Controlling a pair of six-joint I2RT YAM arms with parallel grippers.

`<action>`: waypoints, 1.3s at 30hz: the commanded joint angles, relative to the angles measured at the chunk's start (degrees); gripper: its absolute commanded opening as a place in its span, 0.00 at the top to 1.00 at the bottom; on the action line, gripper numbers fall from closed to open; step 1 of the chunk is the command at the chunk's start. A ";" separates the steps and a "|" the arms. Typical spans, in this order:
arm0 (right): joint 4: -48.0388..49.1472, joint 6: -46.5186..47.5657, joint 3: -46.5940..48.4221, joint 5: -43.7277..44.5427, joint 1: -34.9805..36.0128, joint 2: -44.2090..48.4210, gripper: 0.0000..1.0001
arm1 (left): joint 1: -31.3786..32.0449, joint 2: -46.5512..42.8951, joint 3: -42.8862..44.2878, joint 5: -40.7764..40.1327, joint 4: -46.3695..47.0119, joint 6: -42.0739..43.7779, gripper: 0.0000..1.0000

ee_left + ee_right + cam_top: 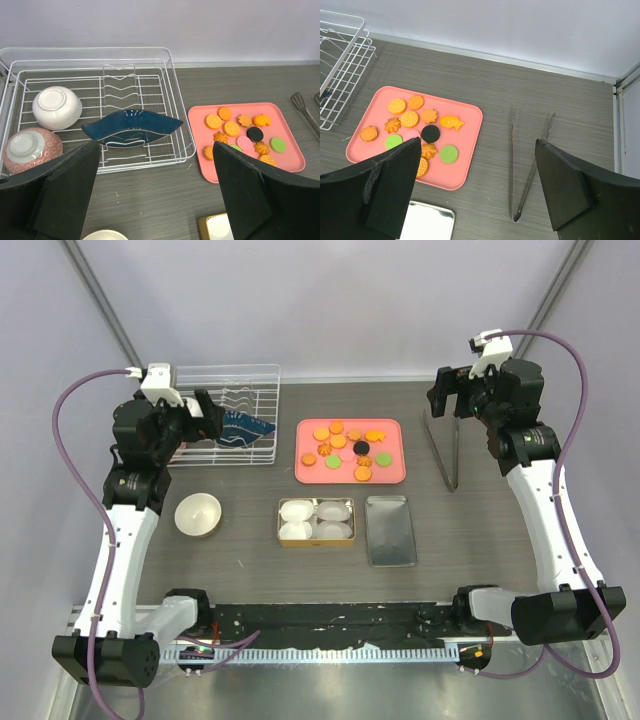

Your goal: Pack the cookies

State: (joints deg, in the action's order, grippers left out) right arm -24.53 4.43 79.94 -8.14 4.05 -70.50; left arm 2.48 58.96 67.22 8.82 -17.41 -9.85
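The cookies point(338, 441) lie loose on a pink tray point(392, 468) at the table's back centre: mostly orange discs, a few green, one black, one pale pink. The gold tin point(283, 521) holding white paper cups stands in front of the tray. My left gripper point(205, 415) hovers open over the dish rack, left of the tray. My right gripper point(450, 395) hangs open at the back right, above the tongs. The left wrist view has the cookies point(231, 128) right of the open gripper point(156, 165). In the right wrist view the cookies point(410, 119) lie left of the open gripper point(477, 150).
A white wire dish rack point(260, 430) with a blue dish point(131, 127) and two bowls stands back left. A cream bowl point(198, 514) sits left of the tin, the silver tin lid point(391, 530) right of it. Metal tongs point(513, 165) lie right of the tray.
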 commanded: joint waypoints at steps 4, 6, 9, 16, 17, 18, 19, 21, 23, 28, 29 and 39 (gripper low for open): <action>1.94 0.85 -0.14 0.14 0.34 0.71 0.00 | -0.28 -1.13 -0.16 0.15 2.82 0.71 0.00; 1.95 0.85 -0.14 0.06 0.25 0.80 0.00 | -0.28 -1.13 -0.16 0.23 2.73 0.79 0.00; 1.95 0.94 -0.22 -0.03 0.25 0.80 0.00 | -0.28 -1.30 -0.07 0.15 2.73 0.79 0.00; 1.60 1.81 -1.36 1.01 0.25 1.33 0.00 | -0.28 -1.13 -0.07 0.15 2.64 1.41 0.00; 1.42 2.16 -1.80 3.11 0.34 1.24 0.00 | -0.37 -1.21 -0.33 0.23 2.56 1.58 0.00; 0.98 2.43 -2.42 4.00 0.25 0.98 0.00 | -0.37 -1.21 -0.60 0.15 2.56 1.93 0.00; 0.02 2.78 -2.77 4.97 0.25 0.63 0.00 | -0.28 -1.13 -0.86 0.23 2.56 2.02 0.00; -0.60 2.78 -4.43 8.12 0.25 -0.16 0.00 | -0.28 -1.21 -1.56 0.23 2.64 2.29 0.00; -1.21 2.69 -6.02 11.39 0.17 -1.65 0.00 | -0.37 -1.39 -2.18 0.23 2.64 2.55 0.00; -1.04 2.96 -11.64 14.11 0.25 -4.73 0.00 | -0.28 -1.83 -5.07 0.76 3.61 2.99 0.00; -0.95 2.78 -12.09 14.64 0.17 -6.21 0.00 | -0.28 -1.83 -5.34 0.76 3.70 2.99 0.00; 2.65 3.40 -16.39 14.64 -0.71 -14.30 0.00 | -0.28 -1.22 -8.07 1.90 4.75 3.25 0.00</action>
State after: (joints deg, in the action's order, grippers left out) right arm -25.71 7.18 63.86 5.37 3.88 -82.89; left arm 2.48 58.61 59.57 9.26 -16.34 -7.22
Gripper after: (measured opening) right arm 0.996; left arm 0.996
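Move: From the right gripper the tongs' middle lies some 10 cm ahead and about 7 cm to its right, flat on the table roughly 33 cm below, with the hinge end nearest. The cookie tray is level with that middle but about 20 cm to the gripper's left; the metal lid lies some 10 cm back and 11 cm left. From the left gripper the tongs are far off, about 65 cm right, 14 cm ahead and 33 cm below. Drop the open right gripper about 21 cm towards the tongs, starting gently and then fast, easing a few centimetres to the right on the way. Pitch the fingers down by some 30 degrees and turn them slightly clockwise, and stay above the table without touching. Late on, let the left gripper sink a little too, also open, over its own side. ##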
